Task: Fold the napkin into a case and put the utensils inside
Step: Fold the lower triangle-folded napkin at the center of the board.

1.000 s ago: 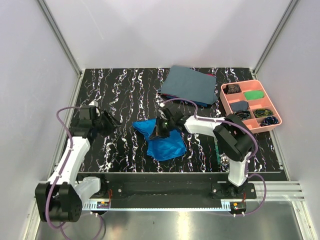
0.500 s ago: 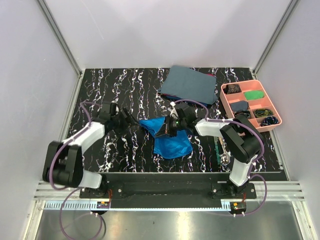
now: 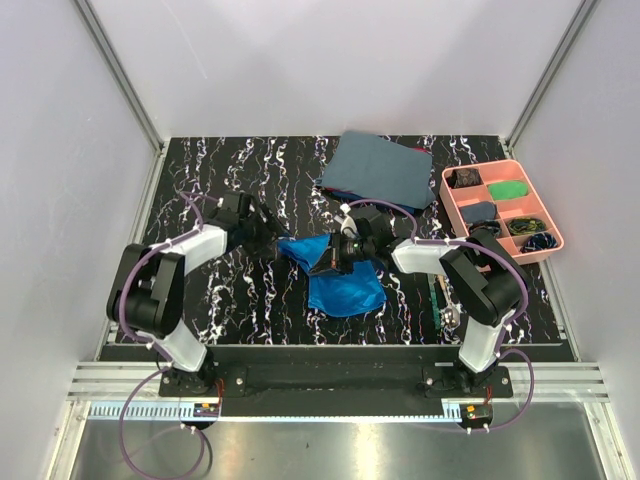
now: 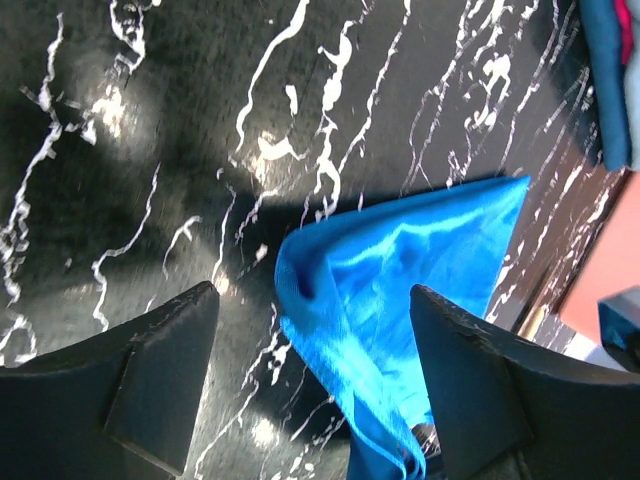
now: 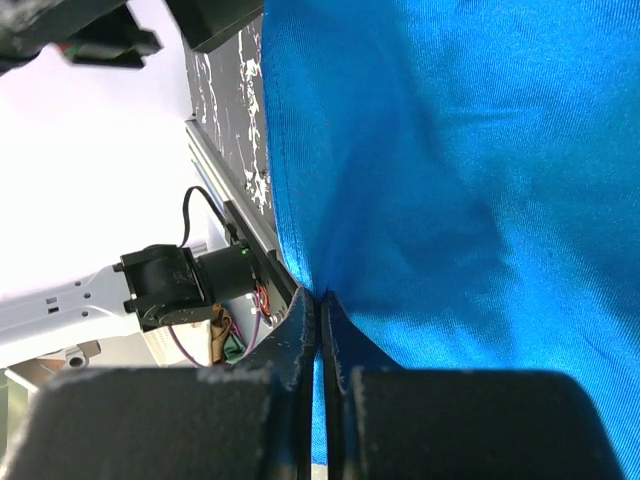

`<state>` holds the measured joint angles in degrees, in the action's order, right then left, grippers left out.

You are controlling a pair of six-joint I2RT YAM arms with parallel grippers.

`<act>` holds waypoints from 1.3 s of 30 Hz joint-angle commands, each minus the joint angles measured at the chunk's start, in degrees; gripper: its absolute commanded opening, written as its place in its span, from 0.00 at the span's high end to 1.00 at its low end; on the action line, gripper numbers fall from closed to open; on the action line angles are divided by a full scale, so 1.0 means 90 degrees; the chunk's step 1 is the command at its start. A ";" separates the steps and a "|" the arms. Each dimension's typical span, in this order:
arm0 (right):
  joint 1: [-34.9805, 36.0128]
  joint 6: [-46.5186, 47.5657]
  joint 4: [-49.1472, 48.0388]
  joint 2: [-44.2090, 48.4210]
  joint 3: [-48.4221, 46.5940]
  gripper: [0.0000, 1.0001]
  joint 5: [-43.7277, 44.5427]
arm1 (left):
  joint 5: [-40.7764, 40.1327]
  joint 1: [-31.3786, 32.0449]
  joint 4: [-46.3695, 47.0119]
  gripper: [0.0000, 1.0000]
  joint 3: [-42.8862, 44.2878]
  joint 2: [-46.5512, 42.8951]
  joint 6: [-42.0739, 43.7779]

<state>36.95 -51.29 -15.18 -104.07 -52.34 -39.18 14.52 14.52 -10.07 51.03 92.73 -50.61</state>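
The bright blue napkin [image 3: 340,280] lies crumpled mid-table, one part lifted. My right gripper [image 3: 336,256] is shut on a fold of the napkin [image 5: 450,150], its fingertips [image 5: 318,300] pinched together with cloth between them. My left gripper [image 3: 268,236] hovers just left of the napkin's left corner. In the left wrist view it is open [image 4: 315,330], and the napkin's corner [image 4: 390,270] hangs between the wide-spread fingers [image 4: 160,370] without touching them. The utensils [image 3: 436,296] show as thin green-handled pieces by the right arm's base, partly hidden. No case is in view.
A larger dull grey-blue cloth [image 3: 378,170] lies at the back of the table. A pink compartment tray [image 3: 503,212] with small items stands at the right edge. White walls close in the table on three sides.
My left arm has swung in from the left edge to the napkin's left corner, and its jaws have opened wider. The right gripper has shifted slightly right with the napkin.
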 commanded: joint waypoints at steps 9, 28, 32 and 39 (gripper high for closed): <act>-0.0033 0.0142 -0.0140 0.0187 -0.0034 1.00 -0.0178 | 0.0047 0.0134 0.0513 0.49 0.0337 0.0703 -0.0207; 0.1197 0.0281 -0.0343 -0.0350 0.0004 0.99 -0.0373 | -0.1233 0.0085 -0.1459 1.00 0.0083 -0.0947 0.1219; 0.1197 0.0025 -0.0793 -0.0409 0.0306 0.98 -0.0529 | -0.1428 0.0231 -0.1567 1.00 0.0170 -0.0958 0.0986; 0.1002 -0.0287 -0.1437 -0.0351 0.0883 0.95 -0.0617 | -0.2383 0.1090 -0.1918 1.00 0.1057 -0.0227 0.0322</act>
<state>47.00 -51.88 -24.82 -107.04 -47.53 -40.77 2.44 21.06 -28.29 54.11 87.31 -43.88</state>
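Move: The napkin's upper-left corner lies almost under the open left fingers, some 3 cm below and about 1 cm ahead and 1 cm to the right; the napkin's middle is about 12 cm right and 8 cm back. The right hand already pinches the napkin's left edge; from it that corner is roughly 6 cm left, 8 cm ahead and 5 cm lower. The grey folded cloth lies about 16 cm ahead and 22 cm right of the left hand. The left hand sinks about 2.5 cm onto the napkin's upper-left corner and pinches it shut, while the right stays put with its hold on the left edge. Then both draw the napkin back towards the bases, the left rising some 3 cm and pulling back 5 cm as its left side rolls up, the right going about 8 cm back and somewhat left, turning some 10 degrees counter-clockwise. ##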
